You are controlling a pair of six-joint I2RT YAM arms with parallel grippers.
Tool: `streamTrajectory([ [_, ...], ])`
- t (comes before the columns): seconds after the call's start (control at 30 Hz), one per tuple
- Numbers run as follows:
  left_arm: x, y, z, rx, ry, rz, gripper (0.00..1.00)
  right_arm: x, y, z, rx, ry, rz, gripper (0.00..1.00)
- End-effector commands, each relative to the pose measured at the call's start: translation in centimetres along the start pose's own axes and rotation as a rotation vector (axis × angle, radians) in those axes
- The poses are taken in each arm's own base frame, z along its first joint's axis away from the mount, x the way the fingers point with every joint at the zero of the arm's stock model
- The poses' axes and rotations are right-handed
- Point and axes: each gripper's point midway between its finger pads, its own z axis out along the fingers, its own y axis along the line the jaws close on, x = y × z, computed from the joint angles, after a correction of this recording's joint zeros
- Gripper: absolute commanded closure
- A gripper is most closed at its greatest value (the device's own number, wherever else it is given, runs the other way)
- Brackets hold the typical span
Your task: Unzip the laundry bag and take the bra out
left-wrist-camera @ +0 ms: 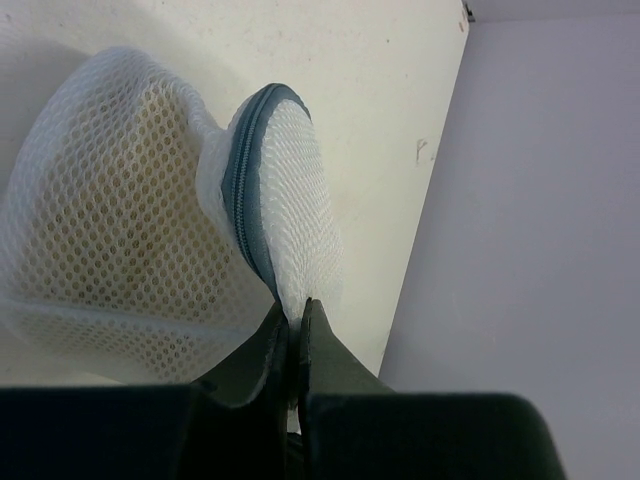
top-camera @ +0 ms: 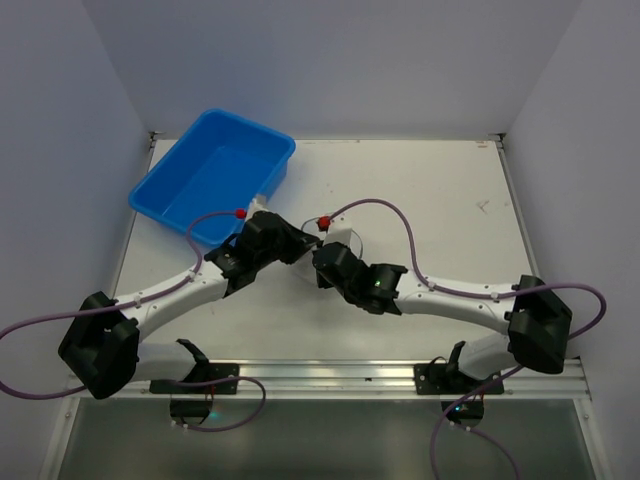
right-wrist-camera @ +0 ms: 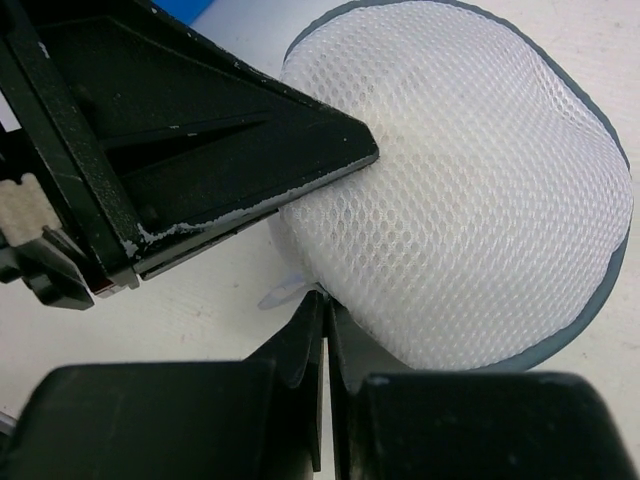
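Note:
The laundry bag [left-wrist-camera: 120, 230] is a white mesh dome with a grey zipper band [left-wrist-camera: 243, 200] round its rim. A mustard-yellow bra [left-wrist-camera: 110, 190] shows dimly through the mesh. My left gripper [left-wrist-camera: 296, 312] is shut on the mesh right beside the zipper band. In the right wrist view the bag [right-wrist-camera: 470, 190] fills the upper right, pinched by a left finger [right-wrist-camera: 300, 130]. My right gripper [right-wrist-camera: 327, 297] is shut at the bag's lower edge, where a small translucent pull tab [right-wrist-camera: 280, 295] sticks out from the tips. From above, both grippers [top-camera: 305, 245] meet over the bag and hide it.
A blue plastic tub [top-camera: 215, 175] stands tilted at the back left, close behind the left wrist. Purple cables [top-camera: 400, 215] loop over both arms. Walls close in the table [top-camera: 450, 200] on the left, right and back.

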Motion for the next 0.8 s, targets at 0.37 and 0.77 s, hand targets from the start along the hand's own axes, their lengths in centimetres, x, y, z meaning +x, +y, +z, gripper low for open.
streamTrajectory([
  [0.37,-1.4,3.1,0.5,-0.011,0.077,0.208,1.00,1.5,-8.8,-5.2,0.037,-0.061,-0.016,1.00],
  [0.77,-4.2,-4.6,4.5,0.206,0.128,0.549,0.56,-1.0,-3.0,-4.9,-0.324,0.001,0.064,1.00],
])
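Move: The right fingers are shut on the zip pull at the laundry bag's near edge; the bag's middle lies about 4 cm ahead of them, 2 cm to their right and 6 cm lower, its right rim 9 cm to the right and 4 cm ahead. The left hand pinches the zip edge, with the bag's middle 2 cm back, 2 cm right and 6 cm below. The blue bin's middle stands some 24 cm left of the left hand, 15 cm farther out and 8 cm lower. Rightward, at nearly constant height and slightly back, the right hand pulls the pinched zip pull about 10 cm along the bag's near side, easing back left a little at the end. The left hand keeps its pinch at first, sinking a couple of centimetres, then swings clockwise some 25 degrees, opens its fingers and pushes about 5 cm forward and a little right over the bag. ##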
